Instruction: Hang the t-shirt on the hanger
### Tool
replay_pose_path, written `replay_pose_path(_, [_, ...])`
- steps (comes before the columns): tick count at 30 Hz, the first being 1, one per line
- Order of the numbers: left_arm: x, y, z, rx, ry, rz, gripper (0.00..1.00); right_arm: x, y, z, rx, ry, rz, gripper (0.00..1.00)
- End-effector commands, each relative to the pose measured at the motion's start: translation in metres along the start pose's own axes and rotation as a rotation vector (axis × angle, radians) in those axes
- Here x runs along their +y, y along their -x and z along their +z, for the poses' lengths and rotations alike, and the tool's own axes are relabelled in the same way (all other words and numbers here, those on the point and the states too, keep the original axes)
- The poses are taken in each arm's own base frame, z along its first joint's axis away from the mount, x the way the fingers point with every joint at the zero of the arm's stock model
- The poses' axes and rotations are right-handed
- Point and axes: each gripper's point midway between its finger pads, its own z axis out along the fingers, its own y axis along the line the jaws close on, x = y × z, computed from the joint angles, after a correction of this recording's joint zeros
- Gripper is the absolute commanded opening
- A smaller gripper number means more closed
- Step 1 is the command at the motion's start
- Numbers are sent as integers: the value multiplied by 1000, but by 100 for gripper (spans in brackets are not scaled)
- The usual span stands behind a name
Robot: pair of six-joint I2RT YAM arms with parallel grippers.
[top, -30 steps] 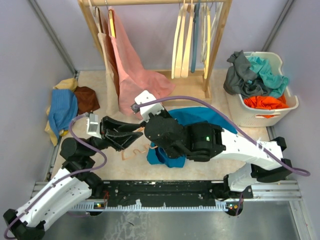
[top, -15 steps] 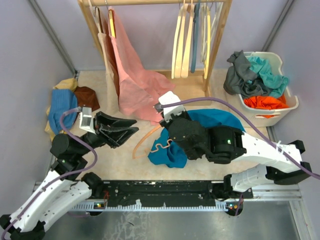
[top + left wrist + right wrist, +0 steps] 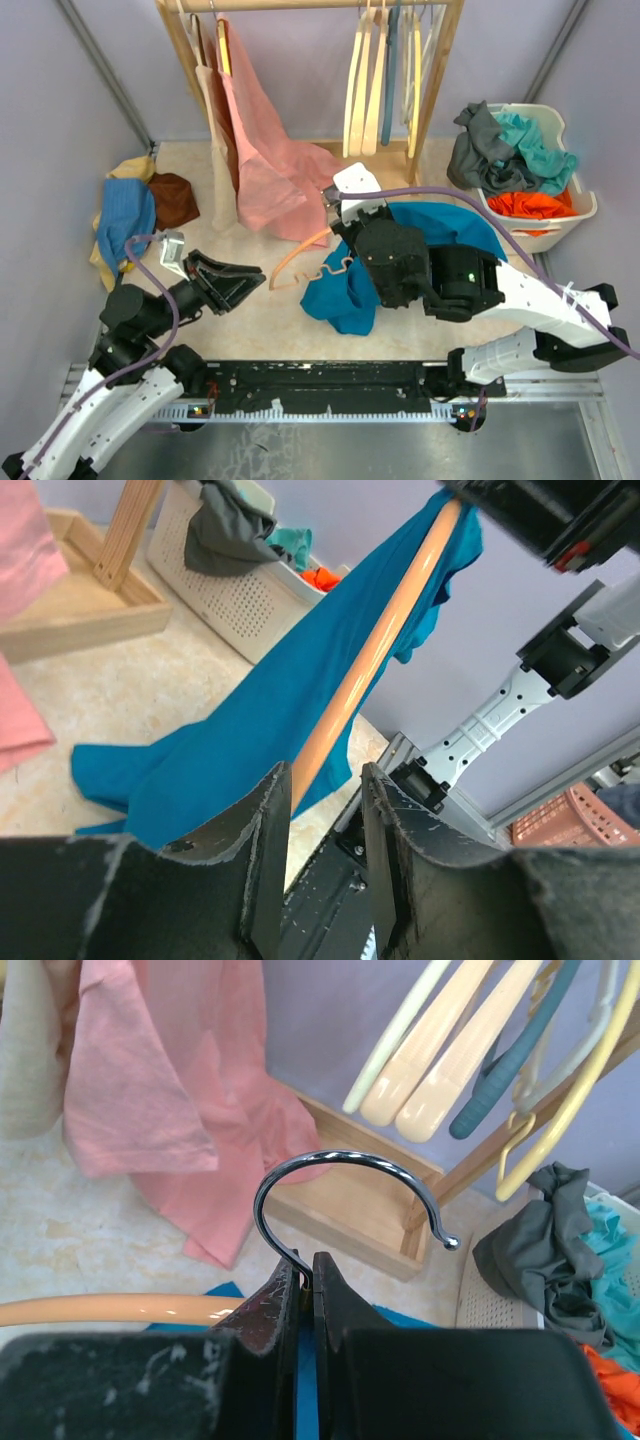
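Observation:
The hanger point(image 3: 300, 256), light orange wood with a wavy lower bar and a metal hook point(image 3: 345, 1165), hangs lifted at mid-table. My right gripper point(image 3: 306, 1268) is shut on the neck of the hook; in the top view that gripper point(image 3: 345, 228) sits below its white camera. The deep teal-blue t-shirt point(image 3: 345, 295) is draped over the hanger and trails down to the table. The left wrist view shows the shirt point(image 3: 250, 730) hanging along the hanger's arm point(image 3: 375, 650). My left gripper point(image 3: 324, 780) stands open just short of that arm's lower end, nothing between its fingers.
A wooden rack point(image 3: 440, 90) at the back carries a pink garment point(image 3: 265, 160) and pale hangers point(image 3: 365, 80). A white basket point(image 3: 575, 215) of clothes stands at right. A pile of cloths point(image 3: 125, 215) lies at left. The arms' rail point(image 3: 330, 385) runs along the near edge.
My right arm has carried the hanger and t-shirt to the right and higher. The left gripper has drawn back a little to the left, away from the hanger.

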Motion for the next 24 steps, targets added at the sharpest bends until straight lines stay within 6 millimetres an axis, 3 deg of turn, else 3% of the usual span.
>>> replay_pose_path(1, [20, -24, -7, 25, 78, -142, 40, -32, 43, 2, -69, -110, 94, 0])
replay_pose_path(5, [27, -36, -7, 3, 68, -223, 39, -30, 55, 12, -70, -147, 71, 0])
replay_pose_path(13, [43, -46, -6, -67, 79, -337, 37, -24, 58, 37, -38, -221, 48, 0])
replay_pose_path(24, [52, -40, 10, -98, 106, -365, 39, -18, 77, 65, -22, -261, 77, 0])
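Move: The t-shirt hangs with its middle roughly 20 cm to the left hand's right, 3 cm ahead and 12 cm lower; the hanger's bare left end is only some 3 cm to that hand's right and 1 cm back, about level. From the right hand, the t-shirt's middle is about 9 cm right, 3 cm back and 20 cm below, the pink garment some 15 cm ahead, 12 cm left and 15 cm lower, and the rack's hangers about 20 cm ahead, 5 cm right and 5 cm higher. The hanger, still pinched at its neck below the hook with the t-shirt hanging from it, is carried forward towards the rack by the right hand, about 6 cm with some 4 cm each of lift and leftward travel, turning slightly clockwise. Meanwhile the empty left hand, fingers staying part open, sinks about 8 cm towards the t-shirt's hanging cloth, tipping down some 20 degrees, then eases forward a little. ##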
